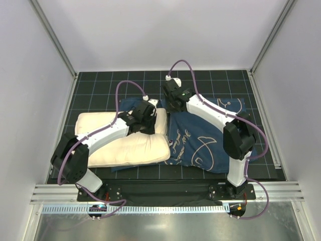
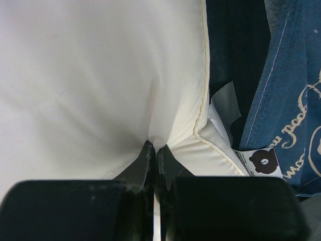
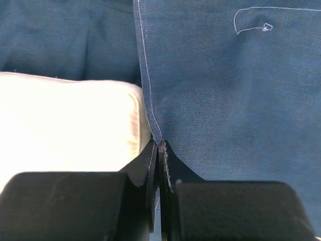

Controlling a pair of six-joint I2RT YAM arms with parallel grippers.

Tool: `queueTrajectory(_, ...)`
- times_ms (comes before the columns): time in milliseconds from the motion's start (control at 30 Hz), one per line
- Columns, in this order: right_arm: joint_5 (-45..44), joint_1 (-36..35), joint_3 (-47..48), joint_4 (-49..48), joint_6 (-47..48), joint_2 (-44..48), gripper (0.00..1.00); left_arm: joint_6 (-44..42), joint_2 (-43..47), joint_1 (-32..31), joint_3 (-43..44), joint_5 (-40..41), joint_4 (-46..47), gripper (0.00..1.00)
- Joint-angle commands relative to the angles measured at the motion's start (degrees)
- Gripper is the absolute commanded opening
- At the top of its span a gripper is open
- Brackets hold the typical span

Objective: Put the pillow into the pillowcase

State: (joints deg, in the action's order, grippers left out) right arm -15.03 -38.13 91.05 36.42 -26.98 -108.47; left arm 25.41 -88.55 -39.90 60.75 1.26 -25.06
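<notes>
The cream-white pillow (image 1: 125, 145) lies on the left of the table, and its right end meets the navy pillowcase (image 1: 210, 140) with white drawings. My left gripper (image 1: 147, 113) sits near the middle of the pillow's right end. In the left wrist view this gripper (image 2: 154, 146) is shut, pinching a fold of the pillow (image 2: 90, 75) near its piped edge, with the small tag (image 2: 263, 160) and the pillowcase (image 2: 296, 90) to the right. My right gripper (image 1: 170, 98) is at the pillowcase's far left edge. In the right wrist view it (image 3: 160, 144) is shut on the stitched hem of the pillowcase (image 3: 225, 90), beside the pillow (image 3: 70, 120).
The black gridded table (image 1: 100, 85) is boxed in by white walls at the back and both sides. A metal rail (image 1: 165, 193) runs along the near edge by the arm bases. Purple cables (image 1: 188, 75) loop above both arms.
</notes>
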Motion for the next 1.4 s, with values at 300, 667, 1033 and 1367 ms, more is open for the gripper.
queueTrajectory(300, 2.6, -1.9, 1.2, -2.9, -0.5, 6.3, 0.04, -3.3, -5.2, -1.1, 3.2, -2.7, -10.2, 0.0)
queueTrajectory(667, 9.5, -3.7, -11.8, -8.4, -2.1, 18.0, 0.04, -2.6, -5.8, -0.9, 8.4, 4.3, -12.0, 0.0)
queueTrajectory(1033, 13.2, -4.2, -13.7, -8.3, -2.9, 19.1, 0.08, -4.4, -9.1, -1.0, 23.6, 17.6, -16.0, 0.0)
queueTrajectory(1367, 14.3, -4.2, -9.8, -5.6, -3.4, 17.5, 0.09, -2.8, -13.7, -3.1, 20.6, 30.5, -9.7, 0.0)
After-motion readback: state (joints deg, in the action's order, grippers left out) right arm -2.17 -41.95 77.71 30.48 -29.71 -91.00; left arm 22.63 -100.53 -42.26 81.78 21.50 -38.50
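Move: The left hand still pinches the pillow near its right end; the pillowcase edge held by the right hand lies about 11 cm ahead and 10 cm to its right, slightly higher. From the right hand, the pillow's right end is roughly 10 cm back and 3 cm left, some 4 cm below, and its far corner about 3 cm back and 4 cm left, a little below. Right hand draws the pinched case edge back 8 cm and up over the pillow; left pushes pillow forward 6 cm. ##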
